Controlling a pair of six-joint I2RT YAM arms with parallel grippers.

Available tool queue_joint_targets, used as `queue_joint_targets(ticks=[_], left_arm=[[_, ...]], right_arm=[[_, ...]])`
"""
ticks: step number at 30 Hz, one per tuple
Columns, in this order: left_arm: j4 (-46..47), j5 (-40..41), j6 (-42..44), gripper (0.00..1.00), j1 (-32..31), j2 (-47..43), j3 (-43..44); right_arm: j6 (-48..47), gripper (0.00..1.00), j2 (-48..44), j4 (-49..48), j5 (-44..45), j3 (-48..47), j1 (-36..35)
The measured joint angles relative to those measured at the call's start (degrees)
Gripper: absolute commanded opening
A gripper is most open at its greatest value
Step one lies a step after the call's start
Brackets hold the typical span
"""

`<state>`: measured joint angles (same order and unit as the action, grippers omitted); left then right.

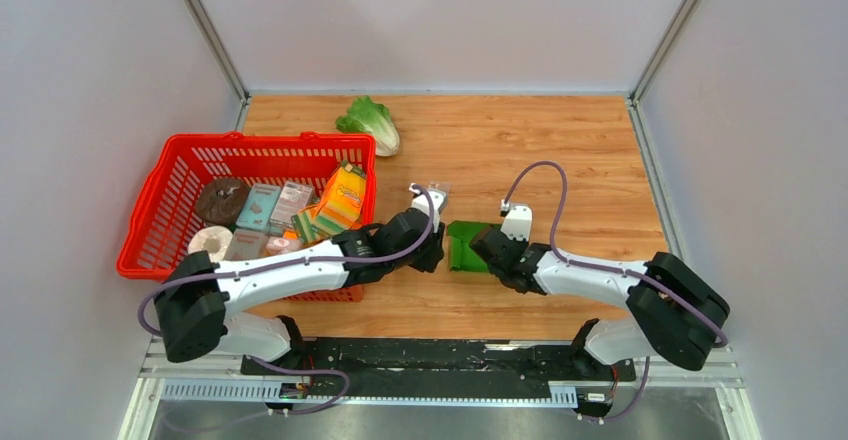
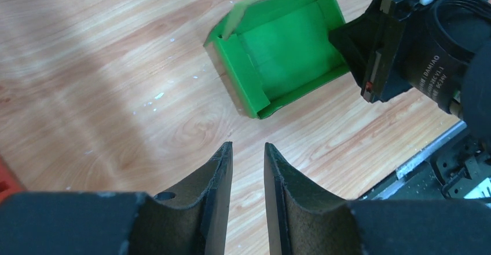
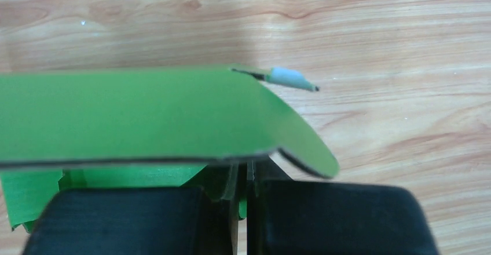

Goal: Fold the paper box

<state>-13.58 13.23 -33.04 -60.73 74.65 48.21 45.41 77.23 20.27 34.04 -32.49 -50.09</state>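
Note:
The bright green paper box (image 1: pixel 468 247) lies on the wood table between the two arms, partly formed into an open tray with raised walls (image 2: pixel 284 52). My right gripper (image 1: pixel 492 252) is shut on the box's right wall; green card shows between the jaws (image 3: pixel 242 204), and a large flap (image 3: pixel 145 116) arches over the fingers. My left gripper (image 1: pixel 432 250) sits just left of the box, empty, its fingers (image 2: pixel 223 174) slightly apart and a short way from the box's near corner.
A red basket (image 1: pixel 180 160) with an orange printed carton (image 1: pixel 343 195) and other packets stands at the left, touching the left arm. A pale green lettuce (image 1: pixel 370 123) lies at the back.

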Motion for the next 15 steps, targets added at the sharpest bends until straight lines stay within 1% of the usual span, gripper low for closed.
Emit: queue_joint_targets(ticks=[1, 3, 4, 5, 7, 10, 12, 15], left_arm=[[0.52, -0.28, -0.13, 0.35, 0.0, 1.03, 0.24], [1.01, -0.76, -0.26, 0.35, 0.0, 3.61, 0.76], [1.09, -0.9, -0.31, 0.34, 0.0, 4.72, 0.92], [1.25, -1.05, -0.31, 0.35, 0.0, 5.57, 0.94], [1.27, -1.42, -0.31, 0.35, 0.0, 6.78, 0.94], [2.23, -1.64, -0.31, 0.34, 0.02, 6.73, 0.94], [2.8, -1.86, -0.28, 0.35, 0.0, 6.71, 0.94], [3.28, -2.47, -0.28, 0.35, 0.0, 6.64, 0.94]], right_arm=[[0.61, 0.0, 0.79, 0.68, 0.98, -0.57, -0.04], [1.16, 0.11, 1.49, 1.2, 1.86, -1.11, -0.13], [1.14, 0.17, 1.44, 1.2, 1.84, -1.09, -0.13], [1.01, 0.29, 1.31, 1.07, 1.73, -1.01, -0.09], [0.13, 0.4, -0.04, 0.9, 0.57, -0.39, 0.17], [-0.98, 0.44, -4.98, 1.49, -1.77, 0.66, 1.01], [-1.79, 0.44, -9.53, 1.73, -3.58, 1.11, 1.97], [-2.82, 0.41, -15.69, 1.64, -5.81, 1.62, 3.41]])
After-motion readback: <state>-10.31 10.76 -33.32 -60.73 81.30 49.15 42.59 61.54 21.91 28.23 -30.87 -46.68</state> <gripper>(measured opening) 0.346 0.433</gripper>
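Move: My shut right fingers are down at the right wall of the paper box, whose middle lies about 7 cm to their left, level fore and aft and some 1 cm lower. The raised lid stands on the box's far wall, about 5 cm ahead, 7 cm left and 2 cm up from my right hand. From my left hand, the box's middle is about 10 cm right, 3 cm ahead and 12 cm down. I open my right fingers to not quite half, letting go of the box's right wall, then lift that hand about 5 cm almost straight up, rolling it some 10 degrees so its left side rises. Meanwhile I bring my left hand, its opening unchanged, down about 3 cm and slightly right towards the box's near-left corner, the last of it easing back up a little. ##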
